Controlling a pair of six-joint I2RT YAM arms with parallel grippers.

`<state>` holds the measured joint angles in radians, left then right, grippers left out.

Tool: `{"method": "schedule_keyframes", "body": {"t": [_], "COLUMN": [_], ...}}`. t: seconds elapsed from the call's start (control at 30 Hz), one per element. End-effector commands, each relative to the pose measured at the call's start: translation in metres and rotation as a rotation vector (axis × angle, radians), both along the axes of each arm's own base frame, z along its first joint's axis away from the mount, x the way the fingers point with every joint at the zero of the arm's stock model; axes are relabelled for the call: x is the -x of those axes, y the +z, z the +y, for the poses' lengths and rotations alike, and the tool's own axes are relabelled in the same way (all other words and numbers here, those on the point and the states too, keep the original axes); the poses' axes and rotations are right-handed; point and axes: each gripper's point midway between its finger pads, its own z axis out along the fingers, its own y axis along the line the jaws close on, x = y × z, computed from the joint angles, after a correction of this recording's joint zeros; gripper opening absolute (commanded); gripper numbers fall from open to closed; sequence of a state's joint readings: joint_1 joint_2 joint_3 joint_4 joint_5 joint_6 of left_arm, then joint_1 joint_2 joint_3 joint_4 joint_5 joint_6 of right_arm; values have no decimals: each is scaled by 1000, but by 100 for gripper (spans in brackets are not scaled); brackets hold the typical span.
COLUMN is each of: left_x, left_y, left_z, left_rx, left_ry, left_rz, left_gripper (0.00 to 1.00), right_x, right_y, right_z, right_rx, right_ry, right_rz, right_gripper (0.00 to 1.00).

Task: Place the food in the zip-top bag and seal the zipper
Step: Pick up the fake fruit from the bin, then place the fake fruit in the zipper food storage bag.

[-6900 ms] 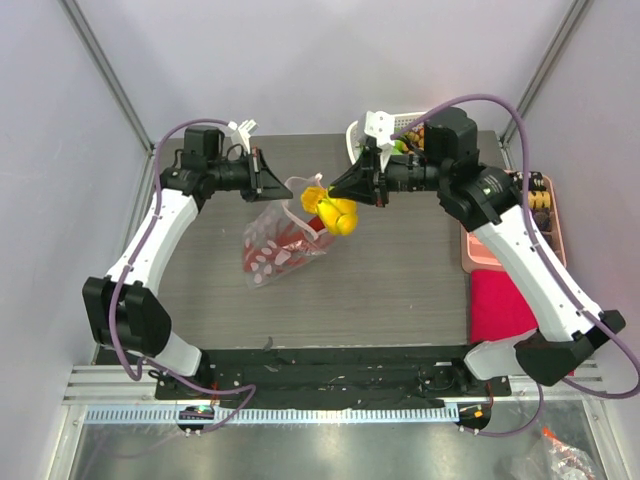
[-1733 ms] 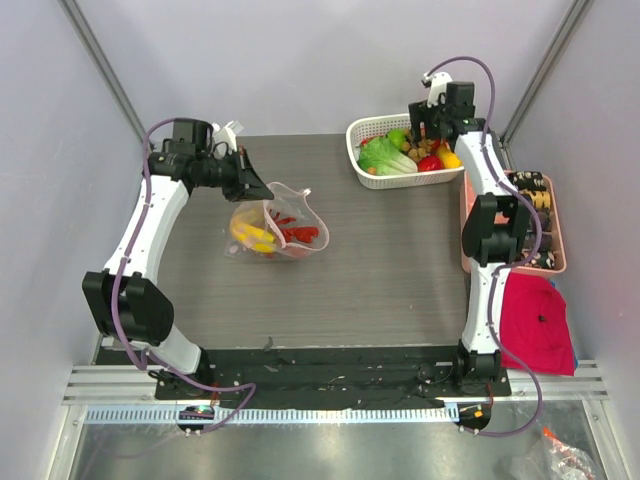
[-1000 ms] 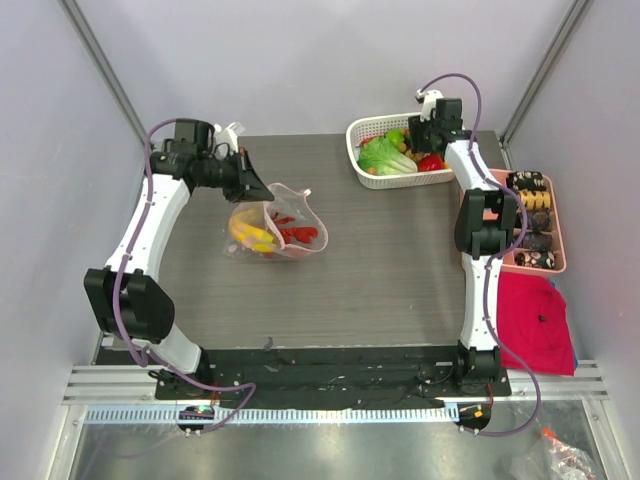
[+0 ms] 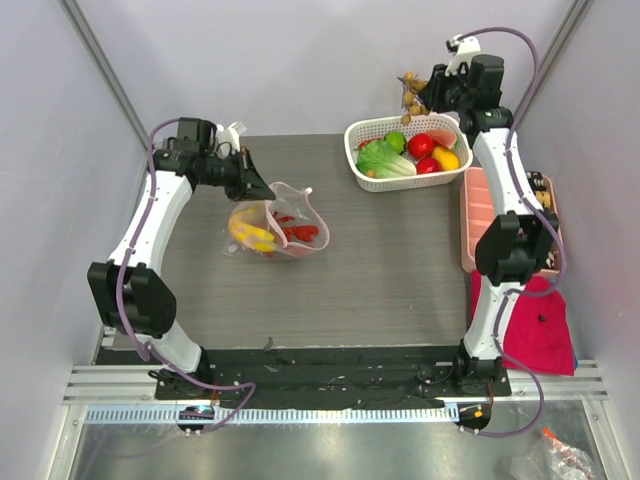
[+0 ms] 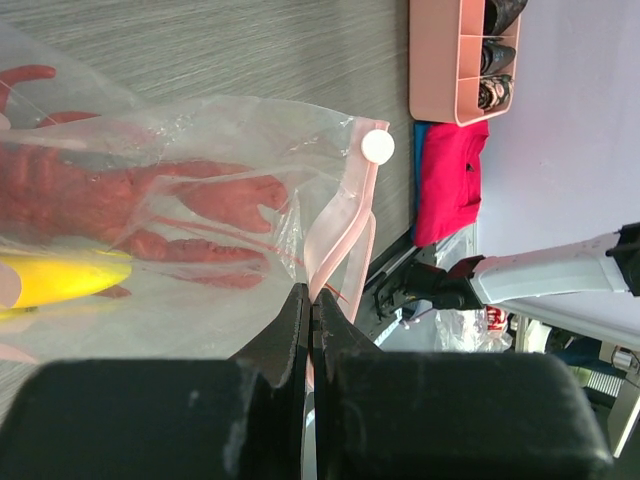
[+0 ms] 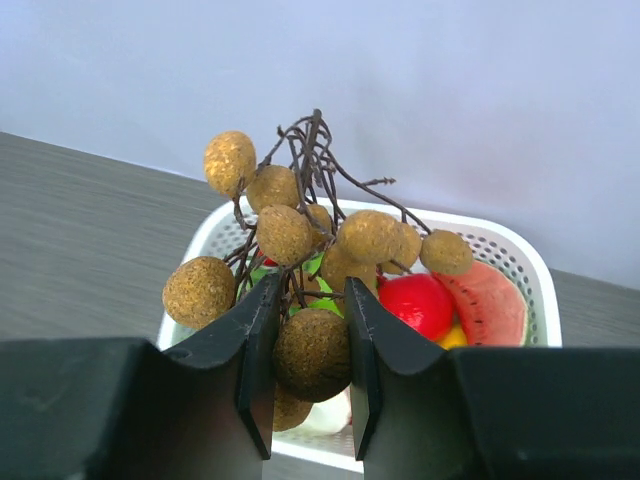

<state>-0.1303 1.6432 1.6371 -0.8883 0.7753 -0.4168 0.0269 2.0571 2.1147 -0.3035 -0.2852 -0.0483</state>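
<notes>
The clear zip-top bag (image 4: pixel 275 228) lies on the table with yellow bananas (image 4: pixel 250 235) and red toy lobsters (image 4: pixel 297 234) inside. My left gripper (image 4: pixel 262 192) is shut on the bag's pinkish zipper strip (image 5: pixel 335 232) and holds the mouth up. My right gripper (image 4: pixel 422 95) is shut on a brown berry cluster (image 6: pixel 310 255), held in the air above the white basket (image 4: pixel 360 135). The cluster also shows in the top view (image 4: pixel 410 92).
The white lattice basket holds a green leafy vegetable (image 4: pixel 385 158), red fruit (image 4: pixel 423 145), a yellow piece and a watermelon slice (image 6: pixel 487 300). A pink compartment tray (image 4: pixel 478 215) and a red cloth (image 4: pixel 540 320) lie at the right.
My right gripper has risen out of the basket with the brown berry cluster in its jaws. Bananas that it held earlier now lie in the bag. My left gripper has held the bag mouth still.
</notes>
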Motion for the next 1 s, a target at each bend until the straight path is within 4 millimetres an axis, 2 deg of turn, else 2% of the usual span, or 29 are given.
{"method": "schedule_keyframes", "body": {"t": [0.0,0.07,0.1,0.13,0.23,0.3,0.33,0.37,0.4,0.43,0.47,0.57,0.67,0.87,0.97], "left_x": [-7,-8,-9,-8,-9,-9,-9,-8,-9,-9,-9,-10,-10,-6,-4], "left_y": [19,20,21,21,20,20,21,21,21,22,22,24,25,26,26], "left_z": [-3,-3,-3,-4,-3,-4,-4,-5,-5,-6,-6,-7,-7,-6,-6], "left_rx": [40,45,46,47,48,53,56,61,64,65,69,76,78,76,78], "left_ry": [-8,-6,-5,-7,-5,-1,-1,-3,-2,-3,-2,-4,-1,-5,-9], "left_rz": [-47,-51,-53,-51,-52,-48,-50,-47,-48,-48,-47,-46,-49,-60,-59], "left_gripper": [0,0,0,0,0,0,0,0,0,0,0,0,0,0,0], "right_x": [52,74,95,106,158,187,211,223,239,259,270,299,317,332,331], "right_y": [74,82,92,93,102,99,101,100,89,96,91,80,64,35,25], "right_z": [24,35,40,43,60,72,80,84,91,101,107,131,154,186,192], "right_rx": [-70,-85,-109,-114,-129,-98,-79,-42,-30,-11,13,18,19,-12,-7], "right_ry": [130,207,229,255,372,462,500,536,578,616,644,714,777,841,846], "right_rz": [-105,-104,-104,-100,-85,-81,-92,-113,-86,-111,-106,-74,-25,114,154], "right_gripper": [1,1,1,1,1,1,1,1,1,1,1,1,1,1,1]}}
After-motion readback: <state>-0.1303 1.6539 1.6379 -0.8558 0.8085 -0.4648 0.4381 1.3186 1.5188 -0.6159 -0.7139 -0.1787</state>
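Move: The bunch of brown fruit is already in the right fingers. The open bag mouth lies about 28 cm back, 32 cm to the left and 12 cm below that hand. The white bin is almost straight beneath, 1 cm back, 1 cm left and some 22 cm down; the yellow bananas in the bag lie roughly 12 cm left of the mouth and 9 cm lower. From the left hand, which pinches the rim, the mouth is about 2 cm back, 6 cm right and 6 cm down. The bunch, still pinched in the right fingers, is carried off from above the bin towards the bag mouth: fast, some 33 cm back and nearly 20 cm to the left, arching up about 9 cm, then sinking 6 cm as it slows. The wrist swings about 50 degrees counter-clockwise, turning the stems towards the bag; the left hand keeps holding the rim. ##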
